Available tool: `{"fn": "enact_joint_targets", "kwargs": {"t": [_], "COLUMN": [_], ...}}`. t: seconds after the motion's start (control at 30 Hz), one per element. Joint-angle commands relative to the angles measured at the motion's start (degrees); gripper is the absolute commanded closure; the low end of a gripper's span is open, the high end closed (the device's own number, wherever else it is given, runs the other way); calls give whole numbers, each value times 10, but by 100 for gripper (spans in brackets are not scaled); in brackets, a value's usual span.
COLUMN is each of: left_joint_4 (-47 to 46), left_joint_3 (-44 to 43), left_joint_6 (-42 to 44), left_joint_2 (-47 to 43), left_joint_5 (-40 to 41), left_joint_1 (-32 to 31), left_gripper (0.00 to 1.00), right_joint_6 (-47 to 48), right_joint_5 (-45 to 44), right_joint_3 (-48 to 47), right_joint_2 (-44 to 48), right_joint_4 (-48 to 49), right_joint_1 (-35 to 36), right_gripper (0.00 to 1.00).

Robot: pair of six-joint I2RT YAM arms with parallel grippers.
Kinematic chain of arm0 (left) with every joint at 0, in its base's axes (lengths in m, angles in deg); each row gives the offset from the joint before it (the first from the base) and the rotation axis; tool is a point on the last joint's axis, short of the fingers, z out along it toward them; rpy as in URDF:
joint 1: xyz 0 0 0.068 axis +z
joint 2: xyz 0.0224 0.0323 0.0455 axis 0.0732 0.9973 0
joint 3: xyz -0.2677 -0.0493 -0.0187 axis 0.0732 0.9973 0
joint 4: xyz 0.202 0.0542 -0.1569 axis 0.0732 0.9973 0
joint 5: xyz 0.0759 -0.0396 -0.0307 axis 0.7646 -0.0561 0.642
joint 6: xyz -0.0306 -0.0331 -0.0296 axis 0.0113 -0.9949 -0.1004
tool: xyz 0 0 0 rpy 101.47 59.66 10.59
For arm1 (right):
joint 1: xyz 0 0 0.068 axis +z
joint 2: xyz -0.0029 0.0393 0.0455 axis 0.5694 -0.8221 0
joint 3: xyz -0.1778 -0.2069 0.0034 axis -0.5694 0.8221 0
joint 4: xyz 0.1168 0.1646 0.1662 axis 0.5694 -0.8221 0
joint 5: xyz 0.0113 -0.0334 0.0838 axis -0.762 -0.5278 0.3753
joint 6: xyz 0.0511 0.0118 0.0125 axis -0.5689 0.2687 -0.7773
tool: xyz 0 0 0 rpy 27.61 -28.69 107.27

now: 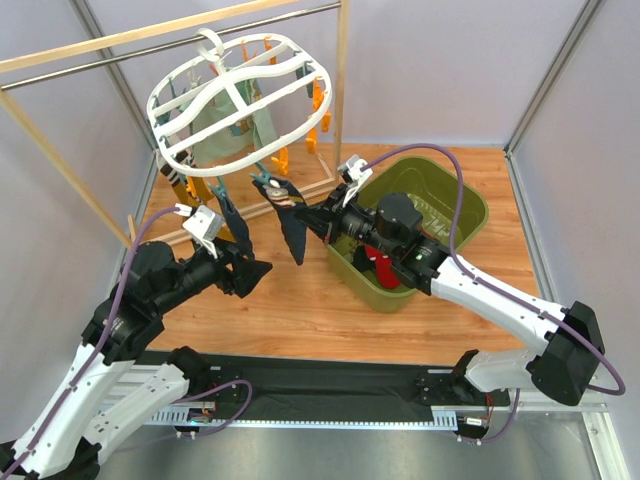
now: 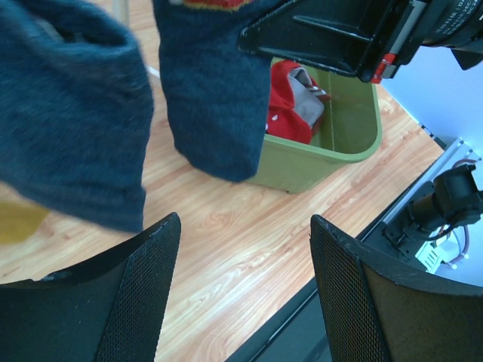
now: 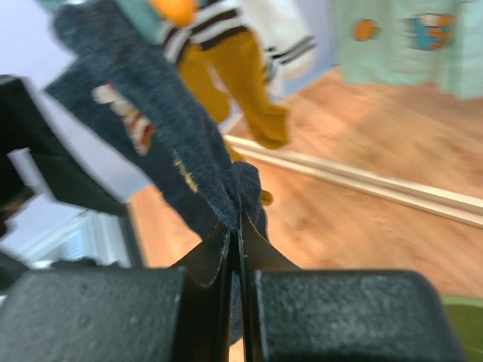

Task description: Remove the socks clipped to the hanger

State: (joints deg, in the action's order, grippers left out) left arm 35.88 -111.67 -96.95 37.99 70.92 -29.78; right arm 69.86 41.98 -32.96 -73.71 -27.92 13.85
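The white oval hanger [image 1: 232, 98] hangs from the rail at the top left with socks clipped under it. My right gripper [image 1: 312, 216] is shut on a dark navy sock [image 1: 291, 222] that hangs from a teal clip [image 1: 267, 181]; the wrist view shows the sock [image 3: 177, 170] pinched between the jaws. My left gripper [image 1: 262, 270] is open and empty, below a second dark sock [image 1: 228, 215]. Both dark socks [image 2: 215, 98] show in the left wrist view. Mustard [image 3: 234, 83], striped and mint green socks [image 3: 411, 41] still hang behind.
A green bin [image 1: 421, 226] stands at the right with a red sock [image 1: 382, 265] inside; the bin [image 2: 332, 147] also shows in the left wrist view. The wooden and metal rail frame [image 1: 150, 45] crosses the back. A wooden base bar [image 3: 362, 181] lies on the table.
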Motion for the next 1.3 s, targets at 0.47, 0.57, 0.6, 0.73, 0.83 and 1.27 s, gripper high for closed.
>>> {"fn": "enact_joint_targets", "kwargs": {"t": [0.47, 0.57, 0.6, 0.73, 0.83, 1.27], "left_joint_4": [-79, -87, -92, -102, -104, -111], "left_joint_3": [12, 13, 15, 21, 21, 32], "left_joint_6": [18, 12, 10, -1, -4, -30], "left_joint_2": [40, 51, 53, 58, 60, 42], "left_joint_5": [-102, -108, -109, -102, -106, -108], "left_joint_1": [1, 1, 2, 1, 1, 1], "left_gripper": [21, 22, 21, 28, 55, 100], "right_joint_6": [-267, -293, -300, -306, -311, -128], "right_joint_5": [230, 242, 242, 242, 238, 114], "right_joint_3": [34, 30, 31, 37, 44, -10], "right_joint_2": [-18, -29, -32, -32, -28, 52], "right_joint_4": [264, 288, 291, 302, 303, 49], "right_joint_1": [-5, -5, -5, -5, -6, -5], "right_gripper": [100, 100, 100, 100, 100, 58]}}
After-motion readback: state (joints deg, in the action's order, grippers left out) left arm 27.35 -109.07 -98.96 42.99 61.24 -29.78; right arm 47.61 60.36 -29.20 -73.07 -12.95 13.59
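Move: The patterned navy sock, pinched in the right fingers and still clipped to the hanger, lies about 11 cm ahead of the open left hand and 7 cm to its right, roughly level. The left gripper, where it is being brought, lies some 12 cm back and 8 cm left of the right hand, at much the same height. The sock's teal clip is about 6 cm ahead of, 8 cm left of and 6 cm above the right hand; the other navy sock hangs roughly 9 cm ahead and 5 cm left of the left hand. The right hand, still pinching the navy sock, draws it about 7 cm back and 5 cm up towards the left gripper, drifting left and turning its fingers some 35 degrees, then holds. The left hand eases 4 cm right and shuts on the sock; only then do the right fingers open to let go and start edging forward and right. ##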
